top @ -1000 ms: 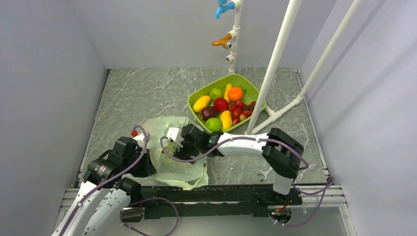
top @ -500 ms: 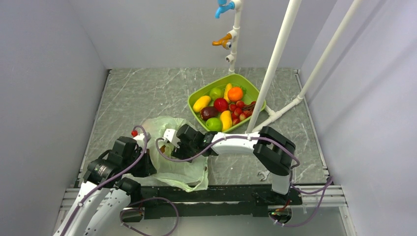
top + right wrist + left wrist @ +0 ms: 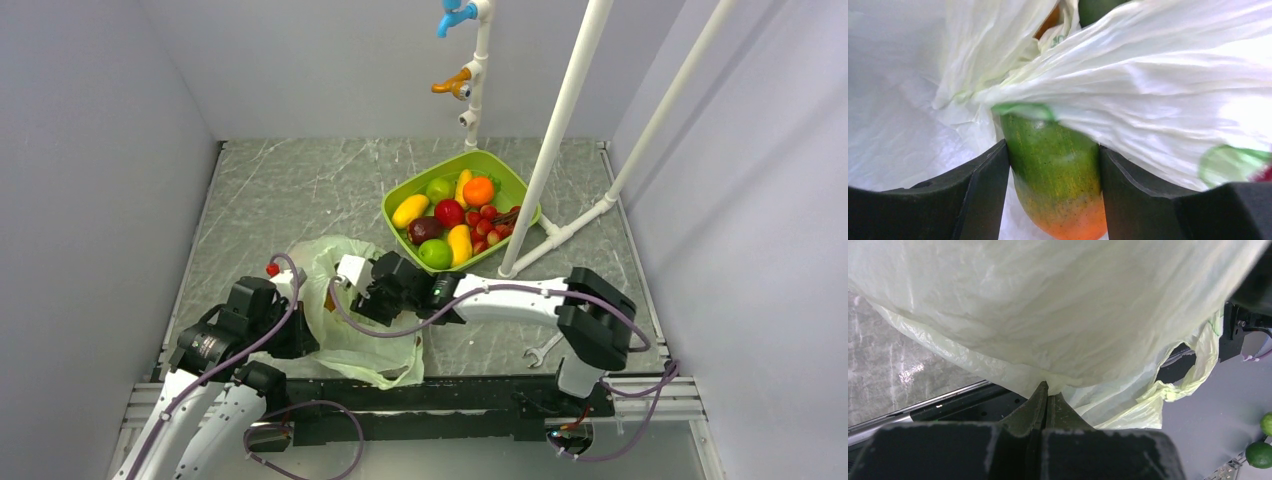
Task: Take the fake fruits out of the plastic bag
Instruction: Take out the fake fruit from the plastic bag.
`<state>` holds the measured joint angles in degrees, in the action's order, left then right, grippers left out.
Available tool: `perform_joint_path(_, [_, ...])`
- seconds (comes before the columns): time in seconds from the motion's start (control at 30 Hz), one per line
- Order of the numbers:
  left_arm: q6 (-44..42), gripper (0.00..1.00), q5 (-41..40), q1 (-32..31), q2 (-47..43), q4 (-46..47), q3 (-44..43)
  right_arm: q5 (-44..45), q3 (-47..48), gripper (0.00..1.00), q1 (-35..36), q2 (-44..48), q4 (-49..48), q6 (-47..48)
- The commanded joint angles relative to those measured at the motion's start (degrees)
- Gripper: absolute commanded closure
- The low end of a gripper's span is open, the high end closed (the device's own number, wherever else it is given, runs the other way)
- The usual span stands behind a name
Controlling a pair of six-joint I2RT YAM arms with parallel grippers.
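The plastic bag (image 3: 345,335) lies crumpled, pale green and translucent, at the near edge of the table between the arms. My left gripper (image 3: 1047,388) is shut on a fold of the plastic bag (image 3: 1058,315) at its lower edge. My right gripper (image 3: 1053,148) reaches inside the plastic bag (image 3: 1158,90); its two fingers press both sides of a green-orange fruit (image 3: 1060,185). Bag film drapes over the top of that fruit. In the top view the right wrist (image 3: 395,285) sits at the bag mouth and its fingertips are hidden by the film.
A green tray (image 3: 455,160) at back right holds several fruits, among them a green one (image 3: 436,253), a dark one (image 3: 424,229), yellow ovals and red berries. White pipes (image 3: 548,150) rise beside the tray. A wrench (image 3: 538,352) lies near the right arm's base.
The right gripper's fingers have drawn in onto the green-orange fruit. The right arm's elbow has swung a little to the right. The left arm has held still.
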<state>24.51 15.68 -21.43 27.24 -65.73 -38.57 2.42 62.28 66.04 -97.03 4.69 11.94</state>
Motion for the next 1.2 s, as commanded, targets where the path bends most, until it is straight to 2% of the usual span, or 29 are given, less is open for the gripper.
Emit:
perform_joint_path(0.0, [-1.0, 1.00, 1.2, 0.3, -0.1, 1.9, 0.3, -2.8, -2.9, 0.86, 0.1, 7.2, -7.4, -2.9])
perform_joint_path(0.13, [-0.8, 1.00, 0.8, 0.4, -1.0, 2.0, 0.4, -7.5, -6.0, 1.00, 0.0, 11.4, -11.2, -5.7])
perform_joint_path(0.27, [-1.6, 1.00, 2.0, 0.9, -0.2, 2.3, 0.4, -17.6, -7.4, 1.00, 0.1, 13.1, -13.9, -10.0])
perform_joint_path(0.37, [-1.6, 1.00, 1.9, 0.9, -0.4, 2.3, 0.4, -18.8, -9.4, 1.00, 0.1, 14.8, -14.3, -13.1])
perform_joint_path(0.53, [-1.2, 1.00, 1.3, 0.9, -2.0, 2.4, 0.6, -11.2, -19.0, 1.00, 0.0, 25.7, -20.4, -15.7])
perform_joint_path(0.63, [-1.9, 1.00, 2.2, 1.0, -1.1, 2.6, 0.6, -4.9, -20.2, 1.00, -0.2, 30.2, -17.8, -14.6])
perform_joint_path(0.77, [-1.7, 1.00, 2.0, 1.0, -0.9, 2.4, 0.5, 6.5, -18.0, 1.00, -0.1, 31.9, -9.6, -13.7])
perform_joint_path(0.87, [-1.7, 1.00, 1.9, 1.2, -1.5, 2.6, 0.6, 11.9, -20.6, 1.00, -0.4, 34.9, -9.1, -12.5])
perform_joint_path(1.0, [-1.7, 1.00, 1.9, 1.2, -1.3, 2.5, 0.5, 12.4, -22.7, 1.00, -1.5, 38.7, -7.5, -10.1])
perform_joint_path(1.17, [-1.6, 1.00, 1.9, 1.3, -1.2, 2.5, 0.5, 16.5, -25.4, 1.00, -2.0, 43.1, -5.2, -11.8])
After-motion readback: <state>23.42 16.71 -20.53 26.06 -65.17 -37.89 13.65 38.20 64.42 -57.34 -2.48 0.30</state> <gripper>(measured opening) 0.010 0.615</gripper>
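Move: The mango is already gripped in my right hand inside the bag. The middle of the green basket it goes to lies about 19 cm ahead, 19 cm to the right and 5 cm below. The basket's near green apple is about 11 cm ahead and 14 cm right; an orange fruit still in the bag sits level with my hand, some 8 cm left. From my left hand, the basket's middle is roughly 30 cm ahead and 31 cm right. I pull the mango up out of the bag with my right hand, rising about 10 cm and first drawing back some 6 cm. Then I swing it to the right and forward again towards the green basket, fingers tilting up and turning clockwise, grip kept. My left hand stays put, still pinching the bag's edge. ##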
